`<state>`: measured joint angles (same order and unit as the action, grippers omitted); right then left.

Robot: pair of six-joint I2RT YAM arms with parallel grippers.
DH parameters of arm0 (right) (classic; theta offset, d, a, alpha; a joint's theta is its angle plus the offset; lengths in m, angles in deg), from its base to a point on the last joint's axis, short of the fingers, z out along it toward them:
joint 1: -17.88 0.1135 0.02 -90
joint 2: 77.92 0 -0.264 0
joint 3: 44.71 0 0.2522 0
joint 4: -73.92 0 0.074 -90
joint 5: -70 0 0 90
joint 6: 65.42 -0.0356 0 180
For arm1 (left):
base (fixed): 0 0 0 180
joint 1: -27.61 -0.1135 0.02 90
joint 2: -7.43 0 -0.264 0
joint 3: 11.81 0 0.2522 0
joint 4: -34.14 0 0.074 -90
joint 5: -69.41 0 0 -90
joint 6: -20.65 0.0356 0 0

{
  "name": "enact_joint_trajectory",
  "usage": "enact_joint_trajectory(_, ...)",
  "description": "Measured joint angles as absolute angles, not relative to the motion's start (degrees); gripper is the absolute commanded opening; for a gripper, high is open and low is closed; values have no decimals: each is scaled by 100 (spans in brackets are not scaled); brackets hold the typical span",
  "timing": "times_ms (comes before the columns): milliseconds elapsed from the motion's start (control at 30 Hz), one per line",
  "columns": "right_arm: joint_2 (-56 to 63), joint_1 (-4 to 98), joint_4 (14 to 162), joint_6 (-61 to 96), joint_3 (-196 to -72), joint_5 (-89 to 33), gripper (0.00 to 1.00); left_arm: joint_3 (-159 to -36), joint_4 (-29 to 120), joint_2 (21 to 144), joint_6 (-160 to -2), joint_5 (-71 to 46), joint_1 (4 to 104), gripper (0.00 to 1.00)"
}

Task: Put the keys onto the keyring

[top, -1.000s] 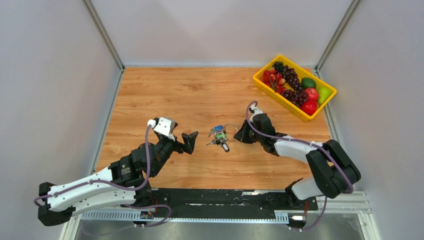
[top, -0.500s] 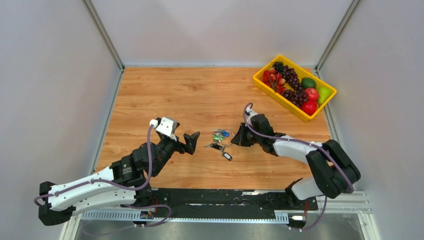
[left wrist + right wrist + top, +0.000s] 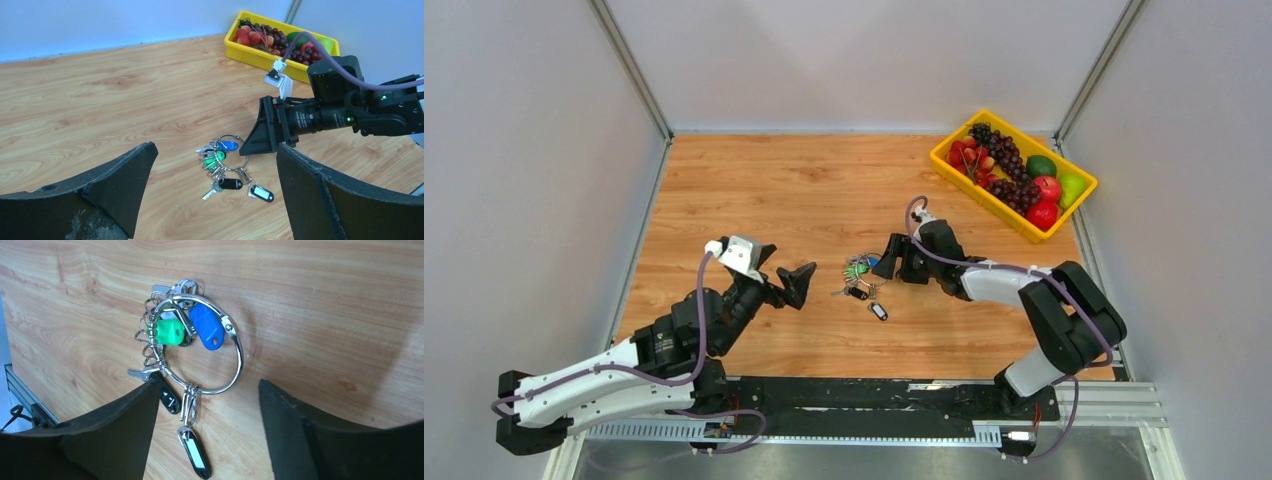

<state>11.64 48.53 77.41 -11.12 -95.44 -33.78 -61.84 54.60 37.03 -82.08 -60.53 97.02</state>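
The keyring (image 3: 240, 357), a silver wire loop, lies flat on the wooden table with the keys (image 3: 150, 371) threaded on it. Blue (image 3: 206, 326), green (image 3: 169, 332) and black (image 3: 195, 452) tags hang off the loop. My right gripper (image 3: 207, 385) is open, its fingers on either side of the loop's near arc and holding nothing. In the top view the bunch of keys (image 3: 860, 277) sits between the right gripper (image 3: 888, 267) and my left gripper (image 3: 786, 266). The left gripper (image 3: 215, 148) is wide open and empty, a short way from the keyring (image 3: 230, 135).
A yellow basket (image 3: 944, 160) of fruit stands at the back right, also seen as the basket (image 3: 235, 46) behind the right arm (image 3: 325, 112). Grey walls close in the table on the left, back and right.
The right gripper was shut on the keyring and has opened, leaving the bunch on the table. It also shifted left. The left gripper drew back slightly to the left.
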Motion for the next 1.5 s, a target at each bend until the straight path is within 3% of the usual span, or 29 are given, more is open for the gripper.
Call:
enact_joint_trajectory(133, 792, 4853, 7940, -1073, -9568, -3198, 85, -6184, 5538, 3741, -8204, -6051, 9702, 100)
enact_joint_trajectory(233, 318, 4853, 8214, -946, -9656, -3002, 99, -6184, 5589, 3815, -8193, -6049, 9702, 100)
enact_joint_trajectory(600, -1109, 4862, 9212, -194, -10410, -2337, 100, -6372, 5691, 4248, -8066, -6007, 9702, 100)
enact_joint_trajectory(933, -1942, 5273, 9947, 427, -11105, -595, 100, -6757, 5844, 4359, -7915, -6031, 9702, 100)
enact_joint_trajectory(1500, -2478, 5273, 10384, 862, -11514, -342, 100, -6851, 5877, 4359, -7900, -5990, 9702, 100)
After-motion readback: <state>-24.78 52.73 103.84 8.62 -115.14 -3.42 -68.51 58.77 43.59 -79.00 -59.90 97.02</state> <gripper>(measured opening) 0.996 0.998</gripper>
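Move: The keyring lies flat just beyond the right gripper's fingertips, about 2 cm ahead, 3 cm to the left and 3 cm below. The bunch of keys on its far side is some 6 cm left and 1 cm ahead of the hand. The black tag lies about 6 cm back and 2 cm left, both also at table height. From the left gripper the keyring is roughly 10 cm ahead, 10 cm right and 28 cm below. Lift the right gripper away from the keyring, about 27 cm up, first almost straight up, then bearing some 9 cm to the right as it climbs. Spread the already parted fingers fully and tilt them up by about 40 degrees on the way. Keep the left gripper wide open and empty, letting it dip a couple of centimetres and rise again. ##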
